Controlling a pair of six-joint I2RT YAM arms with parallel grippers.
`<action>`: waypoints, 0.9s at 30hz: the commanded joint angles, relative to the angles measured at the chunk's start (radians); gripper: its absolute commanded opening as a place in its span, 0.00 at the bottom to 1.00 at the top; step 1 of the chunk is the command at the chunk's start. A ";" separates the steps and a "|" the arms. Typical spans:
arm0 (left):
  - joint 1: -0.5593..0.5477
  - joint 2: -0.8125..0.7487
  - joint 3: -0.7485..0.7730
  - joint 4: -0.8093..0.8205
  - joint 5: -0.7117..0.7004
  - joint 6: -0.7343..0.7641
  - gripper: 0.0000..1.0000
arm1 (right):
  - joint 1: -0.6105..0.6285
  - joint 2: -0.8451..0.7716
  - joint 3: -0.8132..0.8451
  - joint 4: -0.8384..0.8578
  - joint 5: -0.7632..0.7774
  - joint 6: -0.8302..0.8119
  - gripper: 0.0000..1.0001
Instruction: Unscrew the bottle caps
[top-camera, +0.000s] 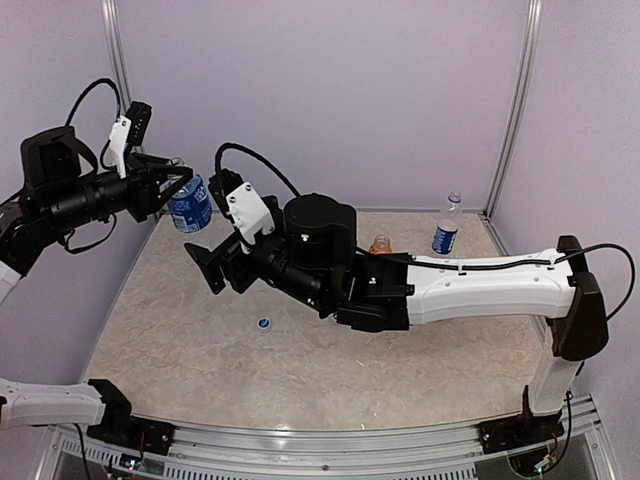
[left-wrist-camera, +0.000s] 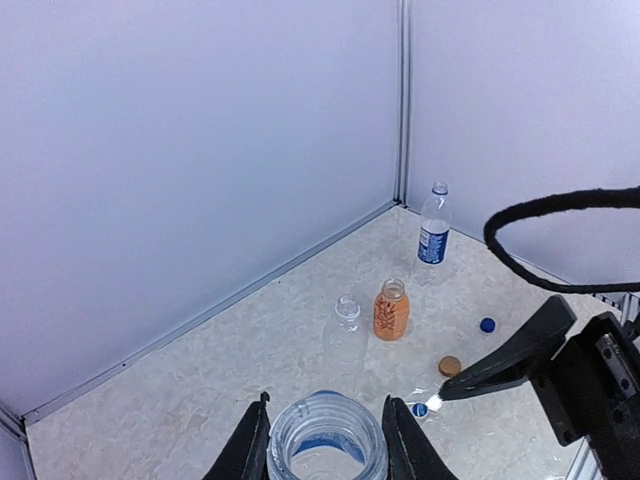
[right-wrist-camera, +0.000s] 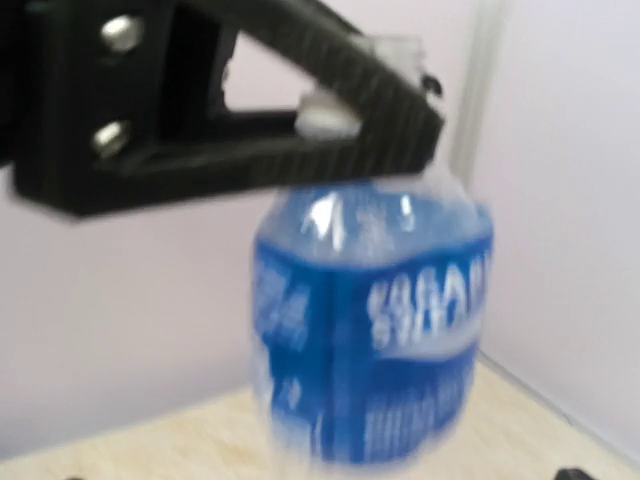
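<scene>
My left gripper (top-camera: 181, 187) is shut on the neck of a blue-labelled bottle (top-camera: 190, 208) and holds it in the air at the back left. Its mouth (left-wrist-camera: 325, 438) is uncapped between the fingers (left-wrist-camera: 249, 448). My right gripper (top-camera: 204, 268) stands open just right of that bottle, empty; the bottle's label (right-wrist-camera: 370, 340) fills the right wrist view. A blue cap (top-camera: 264, 323) lies on the table below. Another blue cap (left-wrist-camera: 487, 325) and an orange-brown cap (left-wrist-camera: 450, 366) lie loose. An uncapped clear bottle (left-wrist-camera: 346, 330) and an uncapped orange bottle (left-wrist-camera: 391, 310) stand upright. An uncapped blue-labelled bottle (left-wrist-camera: 433, 232) stands in the corner.
White walls with metal posts (top-camera: 512, 110) close the table (top-camera: 200, 370) at the back and sides. The right arm's white link (top-camera: 480, 285) stretches across the middle of the table. A black cable (left-wrist-camera: 560, 205) loops above the right gripper.
</scene>
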 joint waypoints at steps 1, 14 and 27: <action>0.062 0.094 0.014 0.099 0.004 -0.025 0.00 | 0.008 -0.161 -0.124 -0.069 0.152 0.090 0.99; 0.202 0.361 0.088 0.183 0.158 -0.096 0.00 | -0.161 -0.631 -0.598 -0.227 0.238 0.271 0.99; 0.192 0.586 0.074 0.306 0.285 -0.080 0.00 | -0.216 -0.834 -0.822 -0.170 0.234 0.275 0.99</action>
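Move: The left hand holds the uncapped blue-label bottle by its neck. The free far-left table spot it is bound for lies about 15 cm ahead, 3 cm to the right and some 41 cm below. The clear bottle stands 12 cm ahead and 20 cm to the right of this hand, and the nearest loose cap is 1 cm back and 6 cm to the right. From the empty right hand, the held bottle is about 8 cm ahead, 5 cm to the left and slightly lower; that spot is roughly 20 cm ahead, level sideways. Keeping its grip on the bottle neck, the left hand carries the bottle forward about 15 cm and down about 10 cm towards the free far-left spot, quick at first, then slower and mostly sinking, as its fingers tip some 15 degrees downward. The right hand, staying wide open, pulls away from the bottle to the right by about 28 cm towards the orange bottle's side, drifting a little forward and down while it turns some 25 degrees clockwise. ##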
